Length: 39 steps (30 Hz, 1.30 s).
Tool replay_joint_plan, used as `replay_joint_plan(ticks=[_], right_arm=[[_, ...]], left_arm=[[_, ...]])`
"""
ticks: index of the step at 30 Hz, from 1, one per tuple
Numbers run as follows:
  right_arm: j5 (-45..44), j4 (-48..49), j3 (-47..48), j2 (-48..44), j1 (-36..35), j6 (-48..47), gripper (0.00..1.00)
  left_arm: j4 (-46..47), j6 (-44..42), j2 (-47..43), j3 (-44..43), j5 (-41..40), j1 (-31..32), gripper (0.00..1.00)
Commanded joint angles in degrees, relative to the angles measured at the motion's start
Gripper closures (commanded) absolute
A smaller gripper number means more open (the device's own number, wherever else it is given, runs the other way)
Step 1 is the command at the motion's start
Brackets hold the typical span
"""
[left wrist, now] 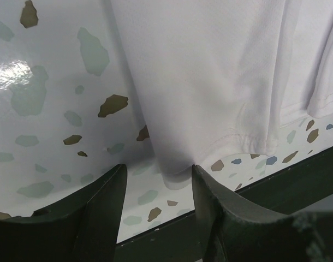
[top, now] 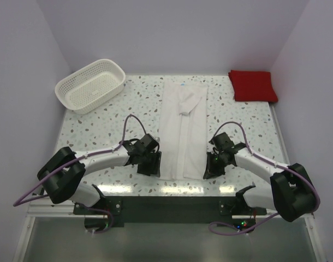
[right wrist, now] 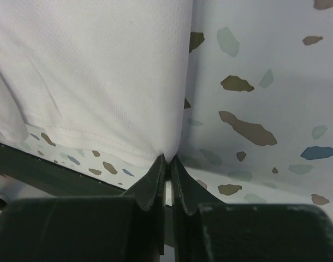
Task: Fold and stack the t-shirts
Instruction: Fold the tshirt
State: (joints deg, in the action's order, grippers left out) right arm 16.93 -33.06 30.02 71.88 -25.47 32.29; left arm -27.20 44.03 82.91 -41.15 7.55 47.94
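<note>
The white t-shirt (top: 183, 128) lies as a long narrow folded strip down the middle of the table. A red t-shirt (top: 252, 85) sits folded at the back right. My right gripper (right wrist: 169, 159) is shut on the white t-shirt (right wrist: 106, 76) at its near right corner, the cloth pinched between the fingertips. My left gripper (left wrist: 158, 174) stands open at the near left corner, the hem of the white t-shirt (left wrist: 210, 82) reaching between its fingers (left wrist: 109, 196) without being pinched. Both grippers (top: 150, 162) (top: 212, 165) are low at the strip's near end.
A white lattice basket (top: 90, 85) stands at the back left. The table's near edge with a dark rail (top: 172, 206) runs just in front of both grippers. Purple walls close in the sides and back.
</note>
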Motion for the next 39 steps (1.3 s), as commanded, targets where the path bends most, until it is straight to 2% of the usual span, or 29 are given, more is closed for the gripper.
replay_joint_plan(ticks=[1,10,13,14,16,20,23,27,30,35,39], right_arm=[[-1.3,1.2,-2.8,0.6,-0.4,-0.4,0.95],[-0.8,1.4,-2.8,1.0,-0.4,-0.8,0.95],[0.4,1.1,-2.6,1.4,-0.5,-0.9,0.98],[1.3,0.9,-2.4,1.6,-0.5,-1.1,1.00],[2.2,-0.6,-1.9,1.9,-0.9,-1.2,1.00],[2.5,-4.5,-0.5,0.1,-6.0,-0.1,1.00],[1.9,-9.2,0.1,-3.1,-10.8,1.9,1.00],[0.7,-15.4,1.6,-7.6,-12.9,3.0,1.00],[-3.6,-16.9,6.1,-6.8,-12.9,2.3,1.00],[-10.4,-16.4,17.4,-0.8,-10.7,-1.3,1.00],[-9.3,-14.3,23.5,4.2,-4.5,-5.5,1.00]], left_arm=[[0.3,1.1,2.3,-0.3,0.6,1.2,0.45],[0.8,1.5,5.6,-0.4,1.0,2.3,0.64],[0.8,1.4,6.9,-0.4,1.5,2.8,0.79],[0.9,1.4,7.2,-0.3,1.6,3.0,0.90],[0.1,1.3,7.4,-0.2,1.6,3.6,0.99],[-2.7,1.8,5.9,1.3,1.5,5.0,1.00],[-5.6,4.1,0.9,4.8,2.0,7.2,1.00],[-7.6,6.5,-7.6,7.6,4.6,8.1,1.00],[-5.9,4.2,-7.3,3.3,6.5,5.5,1.00],[-5.3,-4.6,0.6,-10.0,8.2,-2.8,1.00],[-5.2,-9.3,6.5,-19.6,6.4,-9.3,1.00]])
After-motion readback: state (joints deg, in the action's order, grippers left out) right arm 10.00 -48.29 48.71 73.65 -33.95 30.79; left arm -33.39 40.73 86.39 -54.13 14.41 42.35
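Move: The folded t-shirt's near left corner lies about 2 cm right, 1 cm back and 1 cm below the left hand's open fingers. Its near right corner, some 19 cm right of that hand, is already pinched in the right hand, with the left corner about 17 cm to the right hand's left. From the right hand, the far edge's middle is roughly 38 cm ahead and 7 cm left, and the small flap about 30 cm ahead and 6 cm left. The shirt's near left corner is pinched as the left hand eases right and slightly back and down and shuts its fingers; the right hand keeps its corner. Both then pull the hem back to about 7 cm behind where they began, the right wrist turning some 10 degrees counter-clockwise, and swing forward about 10 cm while rising about 5, starting the hem over towards the far edge. ##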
